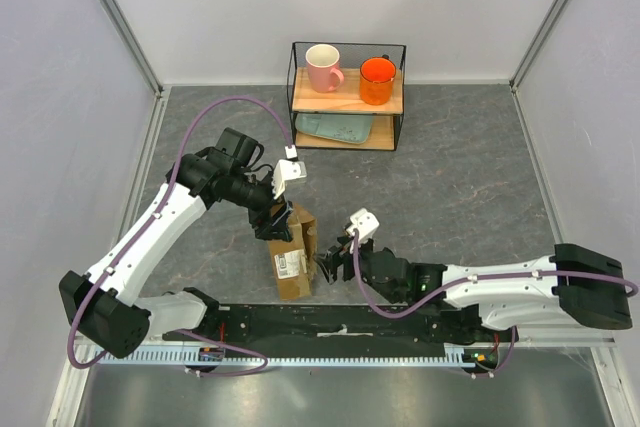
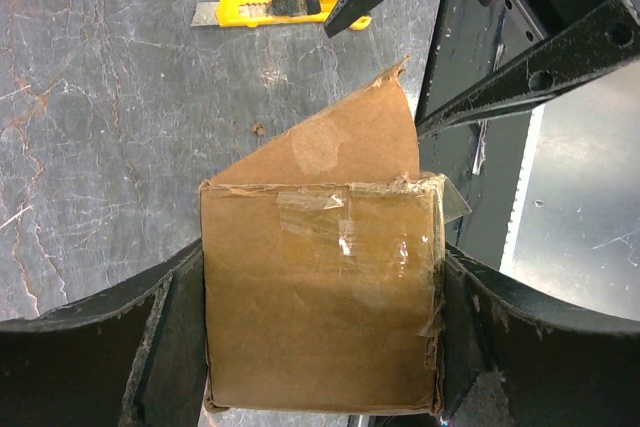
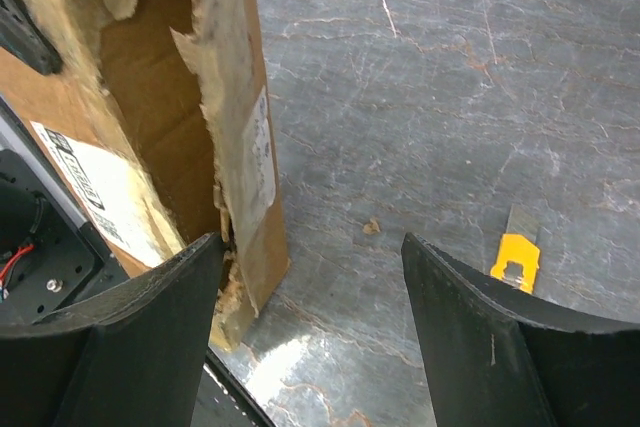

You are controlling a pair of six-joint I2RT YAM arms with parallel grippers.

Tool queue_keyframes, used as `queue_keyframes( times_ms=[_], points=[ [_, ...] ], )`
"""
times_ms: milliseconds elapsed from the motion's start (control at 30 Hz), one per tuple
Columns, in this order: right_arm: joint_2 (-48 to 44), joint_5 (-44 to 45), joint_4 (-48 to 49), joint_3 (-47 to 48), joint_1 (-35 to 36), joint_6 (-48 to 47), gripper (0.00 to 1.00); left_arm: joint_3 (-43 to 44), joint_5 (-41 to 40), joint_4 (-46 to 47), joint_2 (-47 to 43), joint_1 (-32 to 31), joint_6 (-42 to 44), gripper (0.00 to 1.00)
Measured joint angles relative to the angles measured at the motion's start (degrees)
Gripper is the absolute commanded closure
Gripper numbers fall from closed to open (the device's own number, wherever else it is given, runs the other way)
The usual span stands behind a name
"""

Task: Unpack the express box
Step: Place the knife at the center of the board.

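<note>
The express box (image 1: 291, 257) is a brown cardboard parcel with a white label (image 1: 291, 265), standing near the table's front edge. My left gripper (image 1: 274, 221) is shut on its taped end, and the cardboard (image 2: 320, 297) fills the gap between both fingers (image 2: 175, 327). One torn flap (image 2: 350, 137) stands open. The box (image 3: 150, 117) appears ripped open at the left of the right wrist view, its inside dark. My right gripper (image 3: 310, 247) is open beside it. Its left finger (image 3: 150, 317) is at the torn flap's lower edge, and bare table lies between the jaws.
A yellow utility knife (image 2: 280, 10) lies on the grey table past the box, also seen beside my right finger (image 3: 515, 259). At the back stands a wire shelf (image 1: 347, 97) with a pink mug (image 1: 322, 67), an orange mug (image 1: 377, 80) and a pale tray (image 1: 335, 128).
</note>
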Motion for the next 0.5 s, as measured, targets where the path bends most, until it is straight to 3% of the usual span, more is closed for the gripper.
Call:
queue_keyframes(
  times_ms=[133, 500],
  points=[
    [2.6, 0.6, 2.4, 1.5, 0.0, -0.1, 0.23, -0.1, 0.0, 0.2, 0.0, 0.0, -0.4, 0.52],
    [14.8, 2.8, 5.7, 6.0, -0.1, 1.8, 0.50, -0.3, -0.2, 0.3, -0.5, 0.0, -0.8, 0.54]
  ],
)
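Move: The torn flap on the express box's open right side is about 4 cm left of the right hand, 2 cm ahead and 1 cm lower; the box's middle is some 7 cm left, 1 cm ahead and 2 cm lower. The yellow knife lies on the table roughly 8 cm ahead, 9 cm right and 13 cm below. From the left hand, still gripping the box's upper end, the flap is about 5 cm right, level fore and aft, and 7 cm below. The right hand slides about 3.5 cm left and a little forward into the box's torn open side, rising slightly at first, then sinking some 3 cm from its highest point as the fingers go to either side of the torn flap, one inside the opening and the other outside on the far side. The fingers narrow from wide to about half open around the flap with hardly any wrist turn, while the left hand stays put and keeps its grip on the box. ##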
